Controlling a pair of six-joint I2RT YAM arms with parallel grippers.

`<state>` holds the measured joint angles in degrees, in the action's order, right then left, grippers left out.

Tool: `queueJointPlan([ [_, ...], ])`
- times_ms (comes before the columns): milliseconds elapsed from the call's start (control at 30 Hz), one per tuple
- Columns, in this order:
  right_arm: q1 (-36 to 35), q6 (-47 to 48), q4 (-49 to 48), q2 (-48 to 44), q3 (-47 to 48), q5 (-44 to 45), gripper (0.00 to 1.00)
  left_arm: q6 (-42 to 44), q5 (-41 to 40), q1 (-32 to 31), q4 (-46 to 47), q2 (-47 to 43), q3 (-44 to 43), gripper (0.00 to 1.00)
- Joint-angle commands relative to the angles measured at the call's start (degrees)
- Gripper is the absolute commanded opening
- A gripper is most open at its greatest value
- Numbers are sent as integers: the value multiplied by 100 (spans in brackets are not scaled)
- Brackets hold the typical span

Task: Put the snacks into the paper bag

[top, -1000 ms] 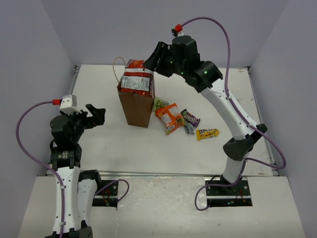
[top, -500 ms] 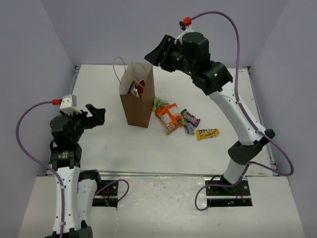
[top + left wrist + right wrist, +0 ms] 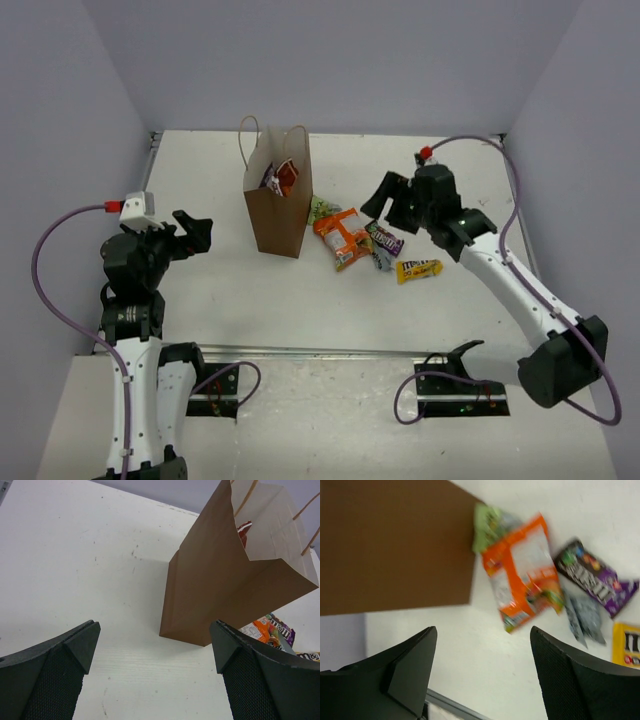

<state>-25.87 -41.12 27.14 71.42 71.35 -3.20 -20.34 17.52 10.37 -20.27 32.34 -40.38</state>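
Note:
The brown paper bag (image 3: pixel 277 212) stands upright and open, handles up, with a red packet (image 3: pixel 287 177) and a purple one inside. Right of it on the table lie the green (image 3: pixel 321 208), orange (image 3: pixel 342 236), dark purple-brown (image 3: pixel 386 239) and yellow (image 3: pixel 418 269) snacks. My right gripper (image 3: pixel 385 208) is moving fast, open and empty, high above this pile. Its wrist view shows the orange packet (image 3: pixel 525 575) and the bag wall (image 3: pixel 395 545) beyond its jaws (image 3: pixel 482 632). My left gripper (image 3: pixel 196 232) is open and empty left of the bag (image 3: pixel 220 595), well apart from it.
A small grey wrapper (image 3: pixel 381 261) lies between the orange and yellow packets. The table's raised rim (image 3: pixel 330 350) runs along the near edge. Purple walls close in the back and both sides.
The red chip bag has dropped into the paper bag. My right arm swung from above the bag down and right to the loose snacks, its jaws opening. The left arm stayed still.

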Motion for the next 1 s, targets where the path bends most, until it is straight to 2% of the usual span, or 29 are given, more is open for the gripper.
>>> queueJointPlan([
  [0, -32, -17, -743, 135, -1331, -618, 78, 74, -29, 26, 164, -61, 30, 100],
  [33, -32, -114, -980, 162, -1874, -707, 78, 83, -20, 26, 173, -61, 30, 100],
  [133, -32, -510, -1701, 355, -2580, -840, 80, 91, -12, 26, 173, -61, 30, 100],
  [300, -32, -853, -2230, 723, -2925, -594, 85, 91, 32, 35, 182, -35, 30, 100],
  [533, -32, -283, -2186, 725, -3013, -312, 84, 100, 94, 26, 190, 1, 30, 100],
  [767, -50, 719, -1378, 373, -2820, 451, 83, 100, 94, 26, 190, -8, 39, 100],
  [967, -41, 878, -1290, 617, -2767, 812, 82, 100, 94, 26, 190, -8, 39, 100],
])
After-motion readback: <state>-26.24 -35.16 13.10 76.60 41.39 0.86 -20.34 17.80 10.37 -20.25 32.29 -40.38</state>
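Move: Almost straight beneath the right hand, about 4 cm to its right and some 26 cm below, lies the small silver snack. The purple M&M's stands roughly 6 cm ahead of the hand and 5 cm to its right, the orange snack bag about 6 cm ahead and 6 cm to its left, and the yellow M&M's some 4 cm back and 13 cm to the right. From the left hand, the silver snack is about 6 cm ahead, 44 cm right and 25 cm below. Dropping fast by about 21 cm, the open right hand comes down towards the silver snack, drawing back some 6 cm as its fingertips tip further down. Low over the table it eases forward 2 cm, then shifts about 3 cm right, away from the orange bag's side, rolling its left side down some 15 degrees. The fingers stay wide and have not closed on anything. ##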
